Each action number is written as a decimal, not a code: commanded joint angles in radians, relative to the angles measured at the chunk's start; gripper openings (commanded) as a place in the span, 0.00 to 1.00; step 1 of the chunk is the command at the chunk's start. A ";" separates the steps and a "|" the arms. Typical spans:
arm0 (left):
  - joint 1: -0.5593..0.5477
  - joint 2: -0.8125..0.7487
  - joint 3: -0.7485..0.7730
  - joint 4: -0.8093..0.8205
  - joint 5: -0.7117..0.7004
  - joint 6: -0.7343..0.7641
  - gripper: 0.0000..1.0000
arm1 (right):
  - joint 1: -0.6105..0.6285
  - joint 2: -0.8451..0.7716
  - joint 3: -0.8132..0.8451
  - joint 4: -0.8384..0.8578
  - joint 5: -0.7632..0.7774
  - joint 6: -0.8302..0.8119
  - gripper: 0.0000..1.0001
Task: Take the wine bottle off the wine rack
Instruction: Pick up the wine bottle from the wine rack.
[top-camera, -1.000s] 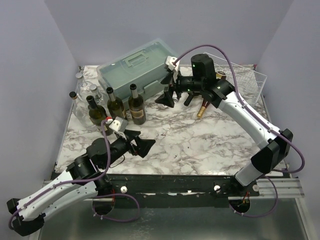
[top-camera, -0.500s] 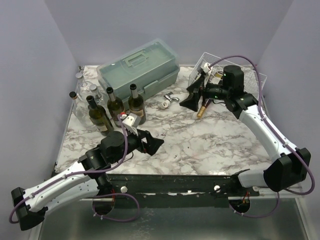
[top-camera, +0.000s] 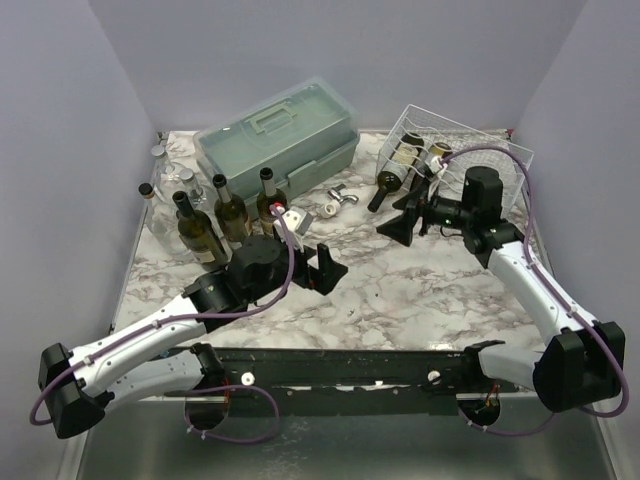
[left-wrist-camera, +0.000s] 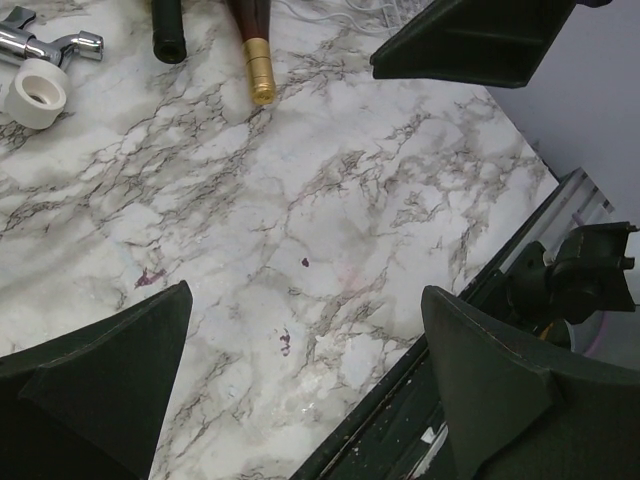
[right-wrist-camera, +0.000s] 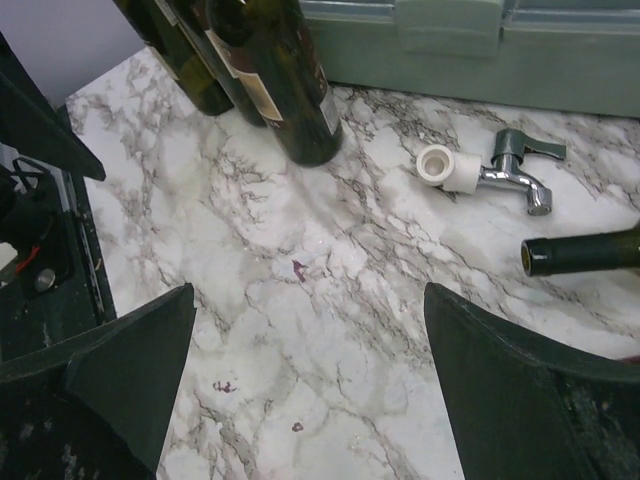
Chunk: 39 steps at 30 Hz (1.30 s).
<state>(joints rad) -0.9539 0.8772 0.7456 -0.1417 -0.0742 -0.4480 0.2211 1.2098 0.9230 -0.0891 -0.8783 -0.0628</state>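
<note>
The white wire wine rack (top-camera: 487, 152) stands at the back right. Wine bottles lie in it with their necks pointing toward the table's middle. A dark green bottle's (top-camera: 389, 184) open mouth shows in the right wrist view (right-wrist-camera: 580, 253). In the left wrist view its neck (left-wrist-camera: 168, 28) lies beside a gold-capped bottle neck (left-wrist-camera: 257, 62). My right gripper (top-camera: 399, 218) (right-wrist-camera: 309, 290) hangs open and holds nothing, just in front of the necks. My left gripper (top-camera: 325, 266) (left-wrist-camera: 305, 295) is open and holds nothing over the marble near the table's centre.
A pale green toolbox (top-camera: 278, 138) stands at the back. Several upright bottles (top-camera: 232, 212) and clear glass bottles crowd the left. A chrome tap with a white fitting (top-camera: 340, 199) lies between toolbox and rack. The black front rail (top-camera: 350, 360) borders the near edge.
My right arm swung from beside the toolbox rightward and down, uncovering the rack. My left arm reached forward and right toward the centre. Both grippers stayed open.
</note>
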 joint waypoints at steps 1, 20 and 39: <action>0.016 0.062 0.064 0.016 0.054 0.040 0.99 | -0.032 -0.046 -0.089 0.150 0.034 0.095 0.99; 0.142 0.339 0.252 0.027 0.212 0.080 0.99 | -0.207 -0.071 -0.256 0.316 0.225 0.267 0.99; 0.195 0.771 0.639 -0.128 0.157 0.187 0.98 | -0.212 -0.017 -0.206 0.245 0.248 0.271 0.99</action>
<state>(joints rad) -0.7670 1.5845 1.3117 -0.2161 0.1104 -0.3069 0.0174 1.1851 0.6853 0.1753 -0.6571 0.2092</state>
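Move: The gold-capped bottle's middle lies about 15 cm ahead of the right hand, 10 cm to its right and 16 cm below. The dark bottle beside it is 18 cm ahead and 3 cm right of that hand. From the left hand the dark bottle is some 29 cm ahead, 17 cm right and 16 cm below; the faucet is about 22 cm ahead, 4 cm right and 20 cm below. Open left hand sweeps 15 cm forward-right towards both necks; open right swings clockwise, going right, down and forward towards gold-capped bottle. ##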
